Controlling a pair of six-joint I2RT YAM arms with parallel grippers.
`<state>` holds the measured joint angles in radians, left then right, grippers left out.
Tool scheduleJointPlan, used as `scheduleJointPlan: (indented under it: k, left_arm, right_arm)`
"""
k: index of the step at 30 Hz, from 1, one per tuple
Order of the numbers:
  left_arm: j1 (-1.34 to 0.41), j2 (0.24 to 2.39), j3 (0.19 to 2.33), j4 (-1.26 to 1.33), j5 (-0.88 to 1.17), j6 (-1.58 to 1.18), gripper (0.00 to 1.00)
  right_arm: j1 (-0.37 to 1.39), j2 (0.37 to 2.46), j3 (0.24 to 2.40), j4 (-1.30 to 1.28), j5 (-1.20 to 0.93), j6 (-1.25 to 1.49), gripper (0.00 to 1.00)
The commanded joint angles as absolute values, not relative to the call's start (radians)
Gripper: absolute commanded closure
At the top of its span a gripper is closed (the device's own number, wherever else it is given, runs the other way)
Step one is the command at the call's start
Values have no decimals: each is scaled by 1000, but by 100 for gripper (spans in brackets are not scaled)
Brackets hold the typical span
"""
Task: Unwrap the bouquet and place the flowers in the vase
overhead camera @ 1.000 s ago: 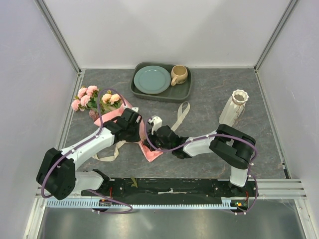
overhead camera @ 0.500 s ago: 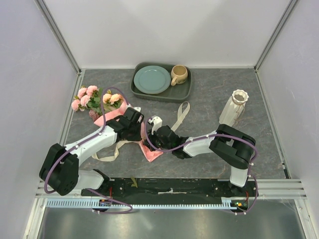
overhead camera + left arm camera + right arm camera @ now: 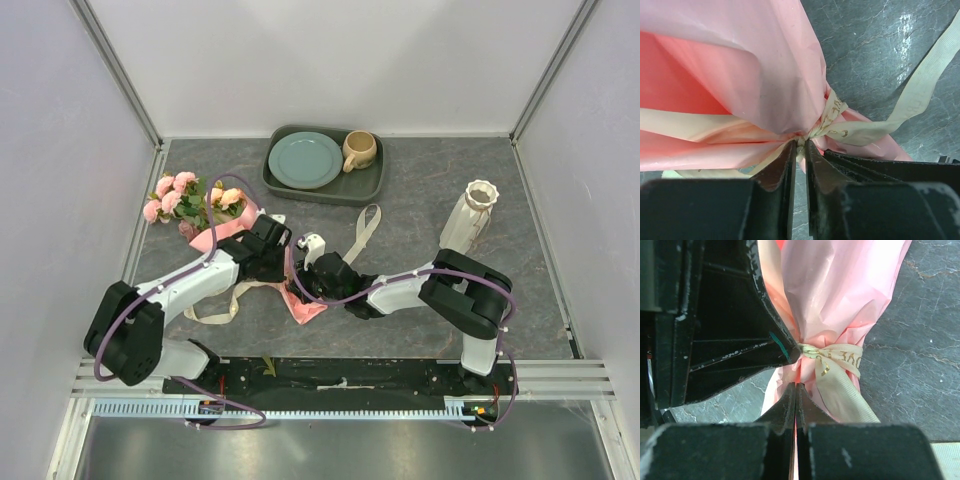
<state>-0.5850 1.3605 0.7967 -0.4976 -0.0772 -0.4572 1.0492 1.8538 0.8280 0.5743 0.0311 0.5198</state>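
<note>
The bouquet (image 3: 205,205) lies at the left of the table, its pink and peach flowers (image 3: 178,193) pointing to the far left. Salmon-pink paper (image 3: 740,65) narrows to a neck tied with cream ribbon (image 3: 837,360). My left gripper (image 3: 800,143) is shut on the ribbon knot at that neck. From the other side, my right gripper (image 3: 795,386) is shut on a fold of the pink paper just below the knot. In the top view the left gripper (image 3: 284,260) and the right gripper (image 3: 300,284) meet over the wrapper's tip. The cream ribbed vase (image 3: 471,214) stands upright at the right.
A dark green tray (image 3: 372,187) at the back holds a teal plate (image 3: 304,160) and a tan mug (image 3: 358,150). Loose ribbon tails (image 3: 214,312) trail toward the tray (image 3: 366,228) and beside the left arm. Metal frame posts and white walls enclose the table.
My left gripper has shifted slightly toward the far side with the ribbon, and the bouquet's flowers have stayed about where they were. The right gripper has held its place.
</note>
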Motion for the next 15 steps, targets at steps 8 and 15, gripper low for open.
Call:
scheduleJointPlan:
  k: [8, 15]
  left_arm:
    - [-592, 1250, 828, -480, -120, -457, 98]
    - [-592, 1128, 813, -495, -121, -489, 98]
  right_arm:
    - [1045, 1904, 880, 489, 64, 531, 100]
    - [1035, 1914, 888, 480, 60, 543, 100]
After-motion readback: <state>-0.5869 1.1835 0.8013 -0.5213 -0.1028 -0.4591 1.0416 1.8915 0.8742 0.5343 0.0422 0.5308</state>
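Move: The ribbon's knot lies right at the left fingertips, about 1 cm below the hand point, with the fingers slightly parted around it. From the left hand, the flower heads are about 17 cm ahead and 19 cm left. One loose ribbon tail lies 9 cm ahead and 17 cm right, the other 7 cm back and 14 cm left, both some 4 cm lower. From the right hand, the knot is roughly 2 cm ahead, 2 cm left. The left fingers close and pinch the ribbon at the knot, then, after a brief pause at that height, pull it straight up off the pink wrap by about 5 cm, gathering speed, the wrist tilting fingertips outward by under 10 degrees. The right hand all but stays, its fingers still shut on the wrap just beside the knot to hold it down. ##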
